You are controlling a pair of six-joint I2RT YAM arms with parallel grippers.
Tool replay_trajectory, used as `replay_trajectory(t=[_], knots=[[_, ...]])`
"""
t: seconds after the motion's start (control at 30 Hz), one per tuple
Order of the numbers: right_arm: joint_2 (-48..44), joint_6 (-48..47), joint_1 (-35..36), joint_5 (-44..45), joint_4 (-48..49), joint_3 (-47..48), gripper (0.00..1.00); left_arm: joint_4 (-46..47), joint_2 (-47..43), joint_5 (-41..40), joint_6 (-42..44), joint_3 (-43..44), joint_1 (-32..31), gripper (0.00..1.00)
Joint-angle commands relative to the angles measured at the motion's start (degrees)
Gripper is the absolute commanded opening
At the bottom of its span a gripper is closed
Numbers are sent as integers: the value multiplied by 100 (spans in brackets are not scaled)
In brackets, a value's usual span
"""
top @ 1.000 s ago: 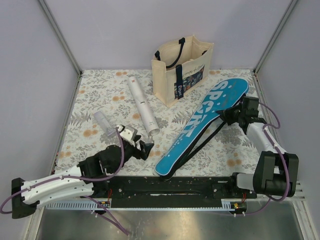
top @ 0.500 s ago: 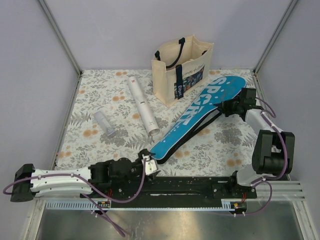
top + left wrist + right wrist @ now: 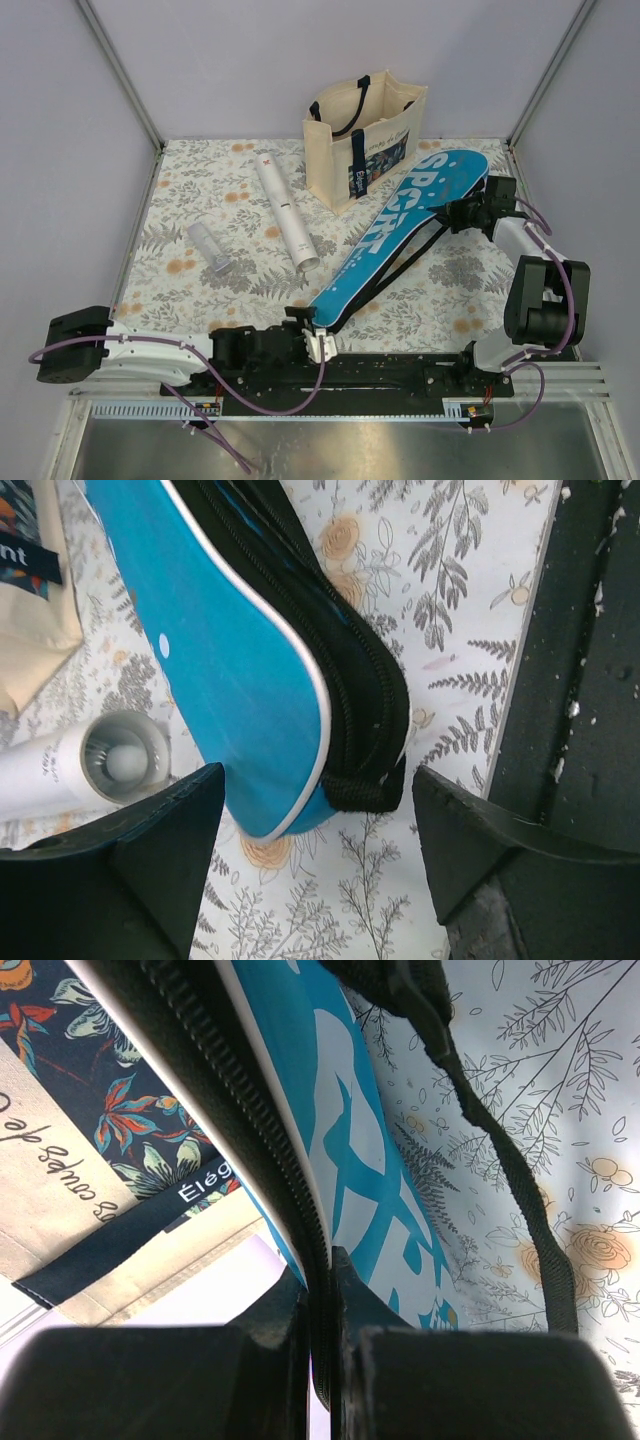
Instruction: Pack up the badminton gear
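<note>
The blue racket case (image 3: 400, 232) lettered "SPORT" lies slanted across the right half of the mat, its black zipper side and strap facing right. My right gripper (image 3: 468, 212) is shut on the zipper edge (image 3: 300, 1200) of the case's wide end, right gripper (image 3: 322, 1260) next to the tote bag. My left gripper (image 3: 318, 342) is open at the case's narrow end; left gripper (image 3: 318, 805) has its fingers either side of the blue tip (image 3: 250, 680), not touching it. The long white tube (image 3: 285, 212) lies left of the case, its open end (image 3: 125, 760) near the tip.
The cream tote bag (image 3: 365, 132) with navy straps stands at the back, close to the case's wide end. A small clear cap (image 3: 212, 248) lies on the mat at the left. The black mounting rail (image 3: 400, 375) runs along the near edge, close to my left gripper.
My left arm swung right along the near edge, from beside the tube to the case's narrow end. The right gripper shifted the case's wide end back and left, toward the tote bag.
</note>
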Motion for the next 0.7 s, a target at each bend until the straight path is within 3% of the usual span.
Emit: replay_trajectory(t=[0.0, 0.1, 0.27, 0.33, 0.5, 0.67], knots=[[-64, 405, -71, -525, 313, 325, 0, 1068, 262, -561, 318, 206, -179, 80], [-29, 458, -89, -595, 366, 334, 0, 1612, 648, -877, 590, 233, -267, 79], [-11, 511, -106, -700, 515, 298, 0, 2123, 1255, -1203, 863, 373, -311, 65], [6, 406, -106, -779, 542, 325, 6, 2115, 1186, -1309, 732, 417, -311, 56], [15, -191, -115, -1025, 498, 281, 25, 1914, 721, -1564, 38, 443, -258, 20], [-221, -946, -124, -1219, 516, 79, 38, 1141, 194, -1415, -945, 636, -4, 2]])
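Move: The racket cover's near end lies just off the left fingertips, roughly 2 cm ahead, 3 cm to the right and 2 cm below. From the left hand, the middle of the white tube is about 29 cm ahead and 6 cm left, and the clear container some 19 cm ahead and 25 cm left. The right hand already grips the cover's zipped rim; from it, that near end is about 26 cm back, 28 cm left and 8 cm lower, while the tote bag stands some 19 cm ahead and 20 cm left. The left hand pinches the zipped edges at the racket cover's near end: with open fingers it slides about 2 cm right and a little forward onto them, closes almost fully, then lifts some 2.5 cm, still edging forward and easing back left. The right hand stays nearly in place on the rim, creeping up about 1 cm, and late on opens its fingers partway, loosening its hold. ##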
